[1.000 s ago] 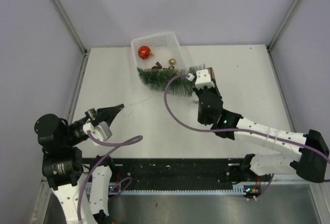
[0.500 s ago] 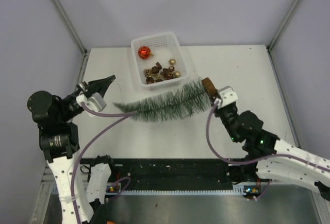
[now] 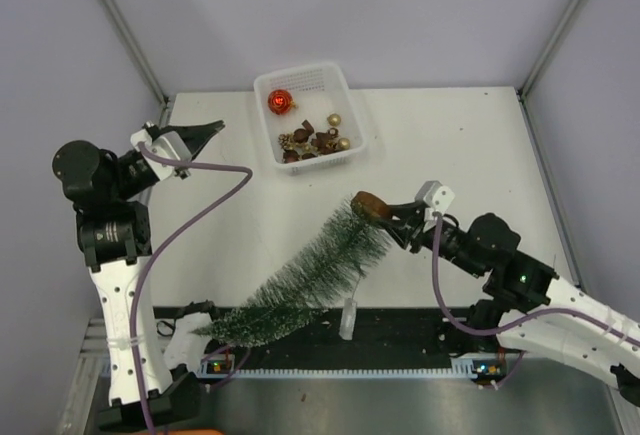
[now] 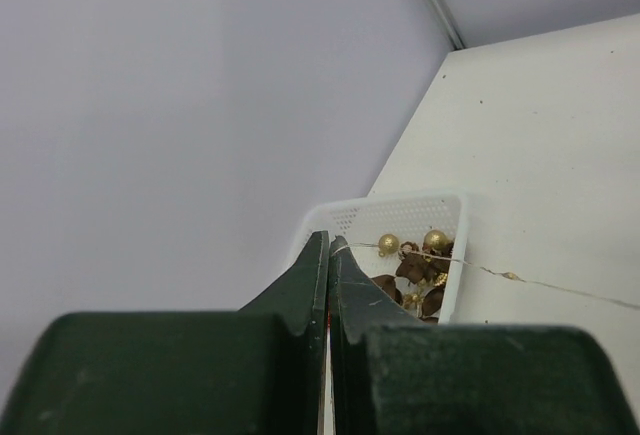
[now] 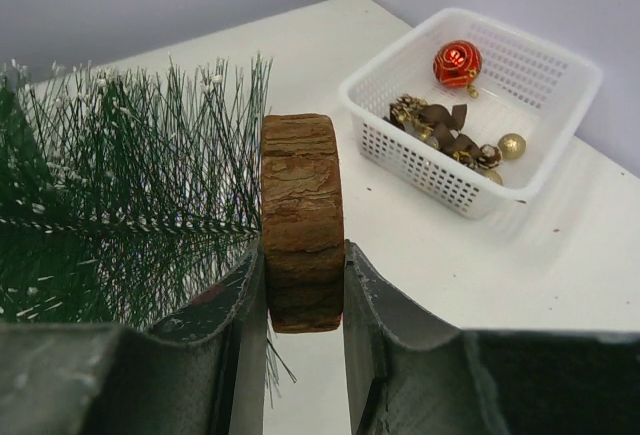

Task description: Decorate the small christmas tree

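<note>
The small christmas tree (image 3: 310,275) lies tilted, its tip over the front rail and its brown wooden base (image 3: 368,201) toward the table's middle. My right gripper (image 3: 385,217) is shut on that base; in the right wrist view the disc (image 5: 300,185) sits squeezed between both fingers, bristles (image 5: 120,215) to the left. My left gripper (image 3: 210,129) hovers left of the white basket (image 3: 300,68), shut. In the left wrist view a thin gold thread (image 4: 480,269) starts right at its closed tips (image 4: 330,240).
The basket (image 5: 440,180) holds a red bauble (image 3: 279,102), gold baubles (image 3: 334,120) and brown bits. A black rail (image 3: 400,330) runs along the near edge with a small clear tag hanging from the tree above it. Grey walls enclose the table.
The right arm pulled the tree away from the basket and swung it toward the near edge, tip now over the rail. The left gripper rose toward the back left, staying shut.
</note>
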Tool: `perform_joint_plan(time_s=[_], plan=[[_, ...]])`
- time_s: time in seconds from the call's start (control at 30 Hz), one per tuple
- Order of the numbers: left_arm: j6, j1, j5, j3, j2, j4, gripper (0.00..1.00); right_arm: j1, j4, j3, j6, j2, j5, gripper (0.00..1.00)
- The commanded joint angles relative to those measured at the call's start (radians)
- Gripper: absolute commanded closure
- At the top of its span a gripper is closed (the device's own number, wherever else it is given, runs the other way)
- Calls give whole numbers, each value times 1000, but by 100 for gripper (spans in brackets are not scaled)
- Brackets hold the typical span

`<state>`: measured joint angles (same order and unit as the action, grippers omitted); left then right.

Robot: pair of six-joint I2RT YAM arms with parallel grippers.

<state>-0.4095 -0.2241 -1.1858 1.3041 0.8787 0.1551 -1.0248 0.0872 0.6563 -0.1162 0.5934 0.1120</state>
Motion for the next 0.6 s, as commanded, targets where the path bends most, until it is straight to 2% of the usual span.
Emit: perform_joint_plan(time_s=[0.0, 0.27, 0.4, 0.47, 0.57], plan=[[69, 8, -23, -40, -46, -66, 100, 124, -151, 55, 180, -52, -202, 100], [156, 12, -25, -135, -87, -71, 100, 383, -317, 48, 459, -44, -504, 100], [296, 12, 2, -196, -119, -147, 100, 462, -460, 23, 625, -21, -554, 100], [398, 12, 9, -219, -135, -236, 100, 506, -518, 19, 708, -1, -567, 100], [474, 12, 15, -223, -145, -262, 100, 612, -672, 11, 893, 54, -664, 100]])
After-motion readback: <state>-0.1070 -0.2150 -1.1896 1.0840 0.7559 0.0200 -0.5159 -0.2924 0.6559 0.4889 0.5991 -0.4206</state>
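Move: The left hand holds the end of the thin light string; the tree's middle lies about 19 cm back of it, 13 cm right and 19 cm below, the wooden base some 6 cm back, 28 cm right and as far below. From the right hand, holding that base, the string's held end is about 7 cm ahead, 29 cm left and 19 cm up; the tree's middle is 12 cm back, 16 cm left and level, and the ornament basket 38 cm ahead, 16 cm left, 25 cm below. Upward goes the right hand, about 9 cm with a slight drift to the right, keeping its pinch on the wooden base while the wrist turns some 30 degrees, so that the fingers and the tree's free end tilt up. The left hand sinks about 4 cm and eases back towards the tree, rolling roughly 15 degrees about its shut fingers, which still hold the string. ##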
